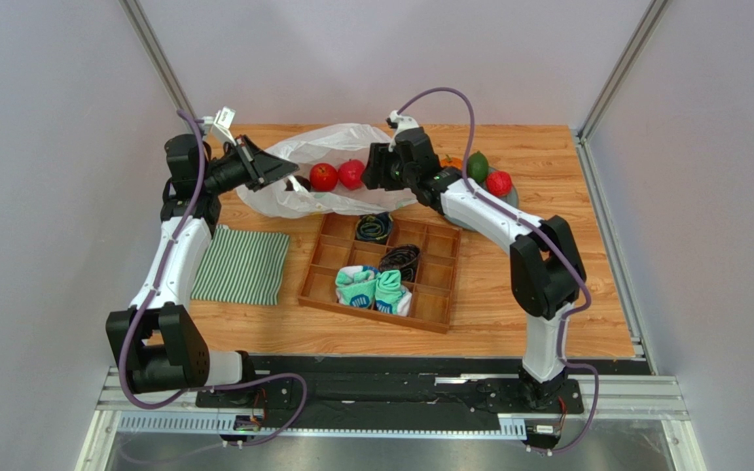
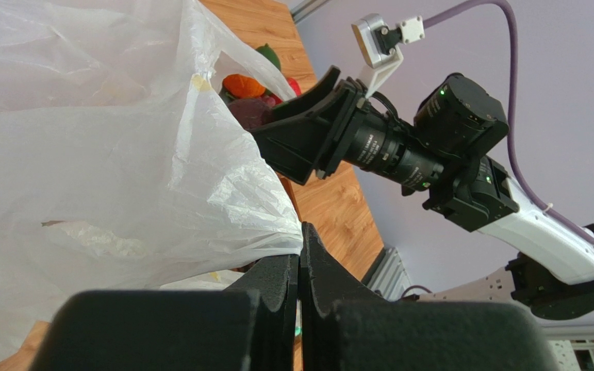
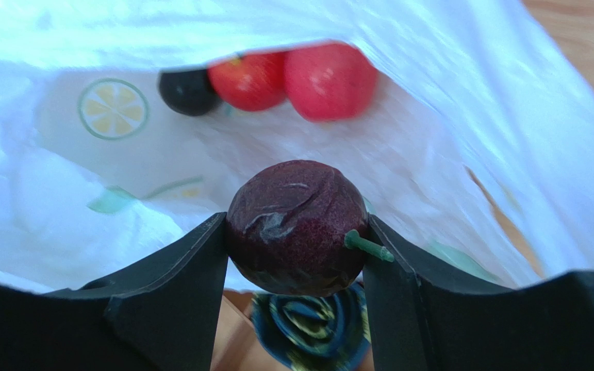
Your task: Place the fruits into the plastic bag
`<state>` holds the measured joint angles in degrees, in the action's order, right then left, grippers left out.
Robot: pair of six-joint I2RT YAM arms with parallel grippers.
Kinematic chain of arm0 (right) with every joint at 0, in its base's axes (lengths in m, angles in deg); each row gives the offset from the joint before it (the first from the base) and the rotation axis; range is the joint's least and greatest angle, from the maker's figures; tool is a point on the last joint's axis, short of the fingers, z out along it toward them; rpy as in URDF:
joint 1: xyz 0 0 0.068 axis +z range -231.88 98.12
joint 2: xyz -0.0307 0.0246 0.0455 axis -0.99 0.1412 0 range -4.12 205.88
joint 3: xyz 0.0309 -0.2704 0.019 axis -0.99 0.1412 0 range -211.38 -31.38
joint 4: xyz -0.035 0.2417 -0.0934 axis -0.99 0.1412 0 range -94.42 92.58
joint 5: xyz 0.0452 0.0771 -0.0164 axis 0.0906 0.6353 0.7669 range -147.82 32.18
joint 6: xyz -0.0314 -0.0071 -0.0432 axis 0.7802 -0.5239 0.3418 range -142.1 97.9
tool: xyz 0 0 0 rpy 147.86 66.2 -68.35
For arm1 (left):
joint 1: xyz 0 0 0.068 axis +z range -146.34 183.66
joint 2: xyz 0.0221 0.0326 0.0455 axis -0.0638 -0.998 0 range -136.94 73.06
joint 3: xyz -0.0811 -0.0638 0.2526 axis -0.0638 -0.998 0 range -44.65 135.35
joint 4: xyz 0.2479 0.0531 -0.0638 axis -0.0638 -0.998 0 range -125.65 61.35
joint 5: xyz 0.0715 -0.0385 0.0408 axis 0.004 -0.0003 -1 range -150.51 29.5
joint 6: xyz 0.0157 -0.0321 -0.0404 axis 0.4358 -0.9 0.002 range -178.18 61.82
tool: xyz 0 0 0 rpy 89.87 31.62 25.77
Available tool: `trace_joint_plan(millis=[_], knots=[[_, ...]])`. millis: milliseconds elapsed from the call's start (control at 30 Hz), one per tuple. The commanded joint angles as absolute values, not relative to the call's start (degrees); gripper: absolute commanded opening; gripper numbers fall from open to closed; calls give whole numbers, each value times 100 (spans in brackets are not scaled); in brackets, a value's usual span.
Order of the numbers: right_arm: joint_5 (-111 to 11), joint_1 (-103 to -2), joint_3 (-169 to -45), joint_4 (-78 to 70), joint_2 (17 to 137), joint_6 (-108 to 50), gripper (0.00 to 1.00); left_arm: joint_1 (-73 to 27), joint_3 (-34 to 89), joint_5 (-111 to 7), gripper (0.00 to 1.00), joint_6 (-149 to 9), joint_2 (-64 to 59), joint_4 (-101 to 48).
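The white plastic bag (image 1: 337, 147) lies at the back of the table with its mouth held up. My left gripper (image 1: 278, 172) is shut on the bag's edge (image 2: 199, 232), fingertips (image 2: 300, 247) pressed together. My right gripper (image 1: 379, 167) is at the bag's mouth, shut on a dark purple fruit (image 3: 296, 228) with a green stem. Inside the bag (image 3: 470, 100) lie two red apples (image 3: 250, 79) (image 3: 329, 79) and a small dark fruit (image 3: 188, 91). On a grey plate (image 1: 512, 196) to the right remain a green fruit (image 1: 477, 165), a red apple (image 1: 498, 183) and an orange one (image 1: 450, 162).
A wooden divided tray (image 1: 371, 309) sits mid-table with teal socks (image 1: 371, 287) and a coiled black cable (image 1: 401, 260); a rolled sock (image 3: 312, 325) lies just under the held fruit. A green-striped folded cloth (image 1: 243, 265) lies to the left. The right arm (image 2: 401, 147) faces my left gripper closely.
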<state>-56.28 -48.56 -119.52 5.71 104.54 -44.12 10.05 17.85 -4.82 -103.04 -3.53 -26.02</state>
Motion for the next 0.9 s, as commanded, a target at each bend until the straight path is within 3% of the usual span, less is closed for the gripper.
trace_joint_plan(millis=[0, 267, 633, 767, 867], knots=[[-5484, -4664, -12892, 244, 11012, -4732, 36, 1034, 1731, -355, 0, -10300, -156, -2329], [-5387, -4286, -14553, 761, 12252, -4961, 36, 1034, 1723, -329, 0, -10318, -173, -2311], [-5176, -4066, -14774, 1104, 12745, -5154, 40, 1034, 1723, -320, 0, -10353, -147, -2276], [-5150, -3996, -14792, 1245, 12806, -5128, 47, 1034, 1723, -320, 0, -10362, -156, -2267], [-5044, -3987, -14792, 1272, 12850, -5119, 61, 1034, 1723, -311, 0, -10371, -156, -2267]])
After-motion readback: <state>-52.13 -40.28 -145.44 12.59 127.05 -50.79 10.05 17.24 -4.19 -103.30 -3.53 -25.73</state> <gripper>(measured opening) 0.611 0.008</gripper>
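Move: About 8 cm to the right hand's left, 4 cm ahead and 10 cm below is the middle of the plastic bag; the right fingers already hold the purple fruit. Inside the bag, some 12 cm below that hand, the pomegranate is 5 cm left and 5 cm ahead, the apple 12 cm left and 5 cm ahead, the dark fruit 17 cm left and 3 cm ahead. From the left hand, shut on the rim, the bag's middle is roughly 12 cm ahead, 7 cm right, 22 cm below. Carrying the purple fruit into the bag's mouth, the right hand sweeps about 13 cm left towards the apple, swinging some 3 cm forward and back again, then sinks, ending about 5 cm lower. Its wrist tips down and turns counter-clockwise by some 10 degrees; the fingers keep their grip. The left hand stays, still pinching the rim. ##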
